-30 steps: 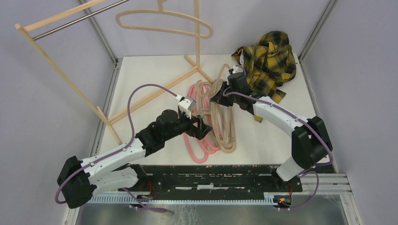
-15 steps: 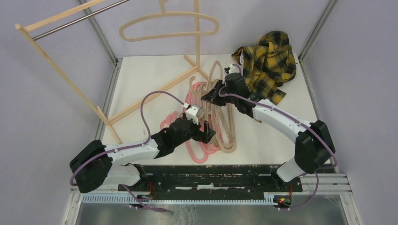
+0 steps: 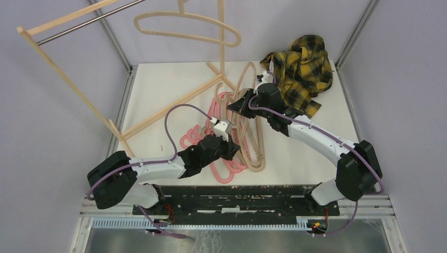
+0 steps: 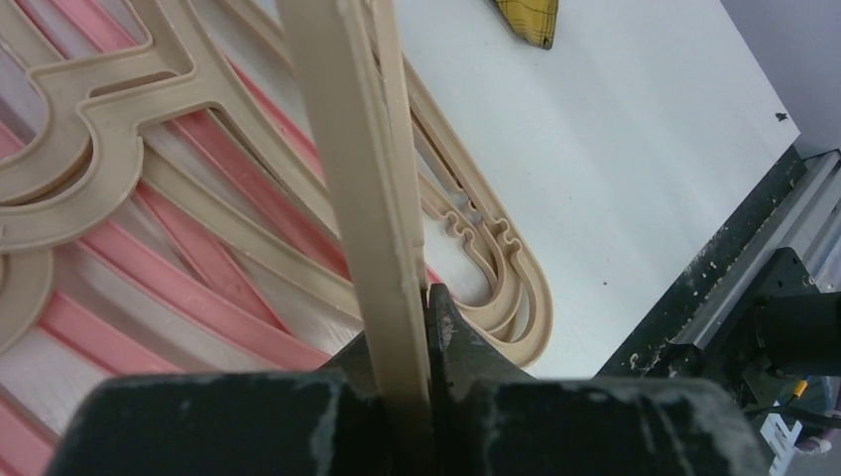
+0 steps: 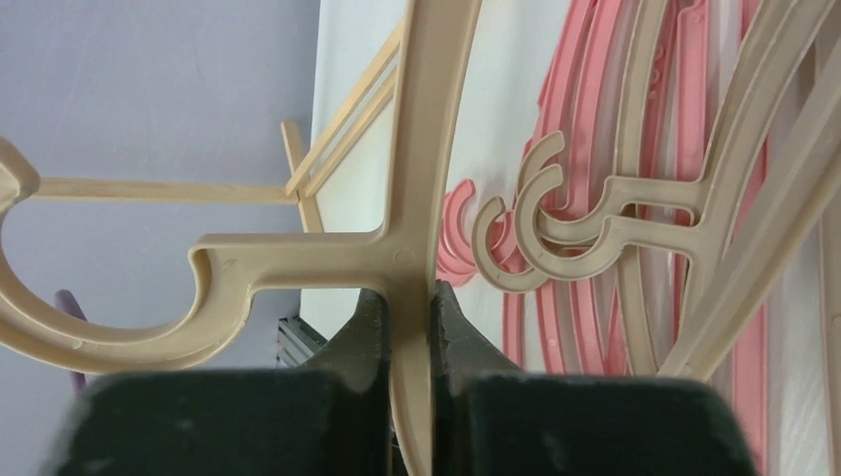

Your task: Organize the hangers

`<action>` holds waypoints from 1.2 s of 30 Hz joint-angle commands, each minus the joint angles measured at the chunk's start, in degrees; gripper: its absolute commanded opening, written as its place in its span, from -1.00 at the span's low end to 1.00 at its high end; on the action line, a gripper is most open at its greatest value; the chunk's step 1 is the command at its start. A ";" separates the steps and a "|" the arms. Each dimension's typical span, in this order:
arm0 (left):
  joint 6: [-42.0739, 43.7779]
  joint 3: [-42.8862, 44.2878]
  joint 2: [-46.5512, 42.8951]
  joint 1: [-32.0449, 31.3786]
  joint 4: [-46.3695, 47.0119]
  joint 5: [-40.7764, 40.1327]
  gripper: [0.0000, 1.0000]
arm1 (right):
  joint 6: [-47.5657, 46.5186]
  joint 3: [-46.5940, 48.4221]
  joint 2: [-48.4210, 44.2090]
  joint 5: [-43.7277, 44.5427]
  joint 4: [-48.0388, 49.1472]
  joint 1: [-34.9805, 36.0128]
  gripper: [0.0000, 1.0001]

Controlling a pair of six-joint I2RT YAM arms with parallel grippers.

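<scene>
I hold one beige hanger (image 3: 240,81) with both grippers, lifted above the pile. My left gripper (image 3: 233,148) is shut on its straight bar (image 4: 369,198), the jaws pinching it (image 4: 407,322). My right gripper (image 3: 241,104) is shut on its neck just below the hook (image 5: 409,302). On the table under it lies a pile of pink hangers (image 3: 221,171) and beige hangers (image 3: 256,158), also seen in the left wrist view (image 4: 198,248) and in the right wrist view (image 5: 595,208). Another beige hanger (image 3: 236,32) hangs on the rack's rail.
The wooden rack (image 3: 68,79) with its metal rail (image 3: 89,21) stands at the back left, its foot bar (image 3: 174,105) crossing the table. The yellow plaid shirt (image 3: 300,68) lies crumpled at the back right, close behind my right gripper.
My left arm has slid right and nearer along the held hanger, and its elbow has swung in. My right gripper has shifted slightly. The hanger on the rail is swinging.
</scene>
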 commanded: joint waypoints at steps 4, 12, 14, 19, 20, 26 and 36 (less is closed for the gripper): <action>-5.18 -1.58 -10.91 0.26 -6.57 -11.90 -0.94 | -7.74 -0.42 -7.09 4.18 -13.36 1.03 0.42; -7.90 -1.53 -29.72 0.36 -24.37 -24.61 -0.94 | -16.91 -4.02 -18.12 21.85 -23.43 0.93 1.00; -9.43 1.30 -32.10 0.62 -29.98 -33.70 -0.94 | -18.46 -3.15 -18.86 24.73 -25.87 0.94 1.00; -7.92 9.95 -31.03 4.60 -40.42 -37.92 -0.94 | -20.23 -1.97 -19.55 26.68 -28.15 0.94 1.00; -7.49 11.33 -30.19 5.83 -41.93 -37.60 -0.94 | -20.27 -1.91 -19.56 26.72 -28.34 0.94 1.00; -7.06 10.95 -30.01 12.46 -41.17 -35.92 -0.94 | -21.16 -1.93 -20.14 27.07 -28.70 0.93 1.00; 3.05 27.73 -18.91 26.83 -38.43 -30.99 -0.94 | -23.38 -0.65 -19.17 28.35 -30.29 0.69 1.00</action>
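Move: The left hand, already shut on the lower part of the beige hanger, is taking it to the rack's rod, whose middle lies roughly 23 cm ahead of it, 26 cm left and 35 cm up. The hanger already hung there is about 26 cm ahead, 14 left and 24 up; the hanger pile is about 10 cm ahead, 1 right and 11 below. From the right hand, still gripping the beige hanger beside its hook, the rod's middle is about 12 cm ahead, 27 left and 24 up. Leftward, after barely stirring while the right fingers open wide and let go, the left hand swings the beige hanger some 24 cm towards the rod side, rising and later easing forward, and turns about 50 degrees counter-clockwise, keeping its grip. The right hand backs off mostly to the right, rolling its left side down, and slows to a near stop. ##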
